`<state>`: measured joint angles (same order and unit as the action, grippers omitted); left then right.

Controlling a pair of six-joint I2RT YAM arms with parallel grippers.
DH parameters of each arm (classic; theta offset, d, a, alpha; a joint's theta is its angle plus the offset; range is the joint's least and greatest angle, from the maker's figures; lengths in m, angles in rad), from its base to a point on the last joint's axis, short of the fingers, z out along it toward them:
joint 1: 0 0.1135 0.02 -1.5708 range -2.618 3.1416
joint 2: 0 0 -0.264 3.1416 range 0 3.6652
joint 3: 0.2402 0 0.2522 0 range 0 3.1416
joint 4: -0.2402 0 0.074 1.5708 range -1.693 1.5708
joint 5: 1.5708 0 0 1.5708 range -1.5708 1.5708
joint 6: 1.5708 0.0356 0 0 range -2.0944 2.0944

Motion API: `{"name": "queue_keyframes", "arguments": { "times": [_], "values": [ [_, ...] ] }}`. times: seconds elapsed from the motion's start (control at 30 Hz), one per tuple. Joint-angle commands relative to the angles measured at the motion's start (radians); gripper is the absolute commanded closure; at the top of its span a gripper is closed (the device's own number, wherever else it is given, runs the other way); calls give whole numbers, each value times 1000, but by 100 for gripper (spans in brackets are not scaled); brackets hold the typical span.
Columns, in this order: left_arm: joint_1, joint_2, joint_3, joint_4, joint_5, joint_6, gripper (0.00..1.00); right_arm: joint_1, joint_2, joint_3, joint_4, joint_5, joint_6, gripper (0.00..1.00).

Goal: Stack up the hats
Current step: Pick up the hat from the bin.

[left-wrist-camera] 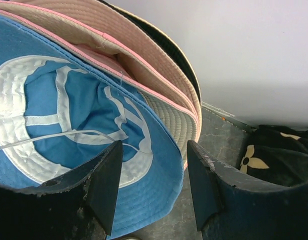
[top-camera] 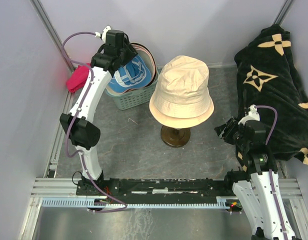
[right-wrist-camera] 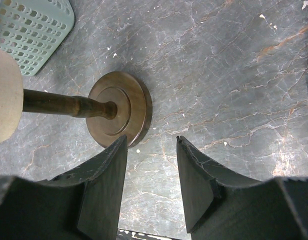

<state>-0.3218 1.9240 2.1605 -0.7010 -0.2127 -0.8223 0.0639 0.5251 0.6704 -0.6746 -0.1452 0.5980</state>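
A cream hat (top-camera: 181,92) sits on a wooden stand (top-camera: 175,136) in the middle of the table. More hats lie nested in a teal basket (top-camera: 136,100): a blue hat (left-wrist-camera: 69,110) with white lining tape on top, a pink-edged tan hat (left-wrist-camera: 119,45) under it, and a black hat's edge (left-wrist-camera: 180,56) behind. My left gripper (left-wrist-camera: 154,150) hangs open just above the blue hat's brim, touching nothing. My right gripper (right-wrist-camera: 151,142) is open and empty, well above the table to the right of the stand's round base (right-wrist-camera: 119,107).
A large black cloth with beige flower marks (top-camera: 274,80) is heaped at the right wall. A small magenta cloth (top-camera: 77,78) lies against the left wall beside the basket. Grey walls close in the back and both sides.
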Motion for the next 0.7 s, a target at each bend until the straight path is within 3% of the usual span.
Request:
{"name": "queue_keyframes", "arguments": {
  "times": [0.0, 0.07, 0.17, 0.5, 0.67],
  "values": [
    [5, 26, 49, 52, -31, -31, 39, 5, 1, 30, 21, 5, 0, 48],
    [5, 44, 75, 40, -27, -31, 39, 5, 5, 36, 20, 6, -3, 48],
    [4, 53, 74, 46, -18, -29, 47, 5, 10, 42, 20, 10, -7, 48],
    [5, 59, 26, 98, 21, -16, 97, 7, 21, 53, 23, 12, -15, 48],
    [4, 20, -14, 131, 29, -17, 97, 9, 24, 62, 19, 17, -20, 48]
  ]
}}
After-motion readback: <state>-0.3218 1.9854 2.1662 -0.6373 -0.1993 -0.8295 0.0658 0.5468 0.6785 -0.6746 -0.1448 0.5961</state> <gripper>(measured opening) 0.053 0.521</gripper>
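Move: The blue hat, opening towards the robot in the basket, has its middle about 5 cm left, 2 cm back and 9 cm below the left hand. Its upper right brim is almost between that hand's fingers. The pink-rimmed hats' middle lies some 3 cm ahead, 1 cm left and 8 cm lower; the tan hat on the stand is roughly 18 cm right, 14 cm back and 3 cm lower. From the right hand the blue hat is about 26 cm ahead, 36 cm left and 5 cm higher. The blue hat's upper right brim is taken between the left fingertips: the half-open left hand eases about 2 cm forward and nearly as far down over the edge, drifting slightly right without turning the wrist, while its fingers close almost fully and pinch the thin fabric, one on each side. ##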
